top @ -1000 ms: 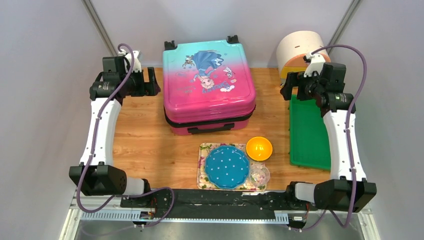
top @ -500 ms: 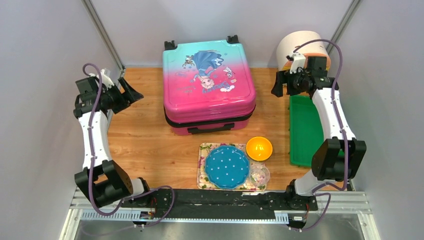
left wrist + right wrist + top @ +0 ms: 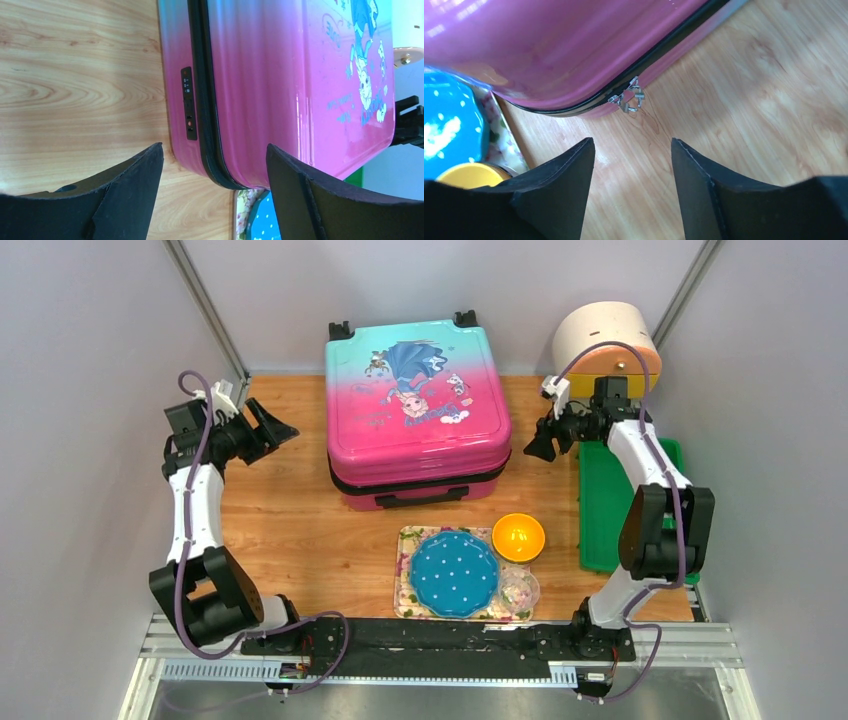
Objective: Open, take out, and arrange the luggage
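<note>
The luggage (image 3: pixel 418 410), a pink-to-turquoise hard-shell suitcase with a cartoon girl print, lies flat and zipped shut at the back of the table. My left gripper (image 3: pixel 278 426) hovers open just left of it, apart from the shell. In the left wrist view the wide jaws of the left gripper (image 3: pixel 214 146) frame the luggage (image 3: pixel 280 90) side with its combination lock (image 3: pixel 187 102). My right gripper (image 3: pixel 537 445) stands open beside the suitcase's right side. In the right wrist view the right gripper (image 3: pixel 632 141) holds nothing, and the metal zipper pulls (image 3: pixel 628 97) hang just ahead of it.
A green tray (image 3: pixel 620 510) lies on the right, with a round cream cabinet (image 3: pixel 605 340) behind it. In front of the suitcase sit a floral tray (image 3: pixel 405 580) carrying a blue dotted plate (image 3: pixel 455 573), a yellow bowl (image 3: pixel 519 536) and a small clear bowl (image 3: pixel 519 590).
Both arms have folded back and turned their grippers toward the suitcase. The right gripper came down and left from the cabinet to the suitcase's right side, its jaws a little narrower.
</note>
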You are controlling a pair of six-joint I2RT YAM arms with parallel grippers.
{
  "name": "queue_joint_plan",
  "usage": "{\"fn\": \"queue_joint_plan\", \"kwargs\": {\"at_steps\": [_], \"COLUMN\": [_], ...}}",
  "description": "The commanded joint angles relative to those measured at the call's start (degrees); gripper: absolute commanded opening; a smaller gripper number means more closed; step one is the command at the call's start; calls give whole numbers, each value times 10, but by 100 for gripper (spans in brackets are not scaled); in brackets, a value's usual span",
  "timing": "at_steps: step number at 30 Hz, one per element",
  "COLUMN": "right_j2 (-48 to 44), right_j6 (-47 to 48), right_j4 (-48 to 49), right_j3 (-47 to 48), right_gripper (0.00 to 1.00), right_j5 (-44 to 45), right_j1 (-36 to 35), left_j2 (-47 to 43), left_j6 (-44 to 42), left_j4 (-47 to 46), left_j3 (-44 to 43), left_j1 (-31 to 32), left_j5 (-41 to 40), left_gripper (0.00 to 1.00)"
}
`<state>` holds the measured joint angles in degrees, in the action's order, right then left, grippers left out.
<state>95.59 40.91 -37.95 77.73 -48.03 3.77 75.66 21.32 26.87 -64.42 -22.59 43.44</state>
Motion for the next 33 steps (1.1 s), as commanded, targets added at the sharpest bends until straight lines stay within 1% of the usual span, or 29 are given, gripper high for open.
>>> {"fn": "queue_joint_plan", "kwargs": {"at_steps": [1,5,8,13,18,28,31,33], "right_j2": [37,59,64,71,62,83,82,80], "right_j6": [135,168,172,182,168,153,153,155], "right_j4": [16,32,59,75,161,214,217,217], "right_j3": [3,-13,-27,-47,-97,-95,-94,-94], "right_gripper": [60,56,54,52,50,49,47,43], "right_j5": [-84,-96,-99,-97,-80,-84,-98,-99], "right_j1": [-3,-7,-11,-25,-34,-35,-35,-53], "left_j2": [20,29,37,44,40,30,30,31], "left_j6": [-18,-29,-45,-60,-60,-67,-71,-73], "left_j4": [-17,-7,6,13,10,17,19,19], "left_j3": [-15,-25,-34,-34,-29,-16,-18,-19], "left_j1": [4,18,25,25,26,27,28,30], "left_j5": [13,4,-5,-22,-7,-15,-21,-23], "left_gripper": [82,82,81,81,81,81,81,80]}}
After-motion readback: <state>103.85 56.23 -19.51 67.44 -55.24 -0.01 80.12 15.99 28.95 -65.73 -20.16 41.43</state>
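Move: The suitcase's zipper pulls, near its right front corner, lie about 6 cm left of the right hand, 1 cm ahead and 9 cm below. From that hand the yellow bowl is roughly 12 cm back and 5 cm left, the green tray's middle some 20 cm right and 5 cm back, both about 15 cm down. From the left hand the pulls are some 43 cm right, 4 cm ahead, 16 cm lower. Right hand sinks about 7 cm, edging left towards the zipper pulls, turning counter-clockwise, fingers narrowing; left dips slightly. ##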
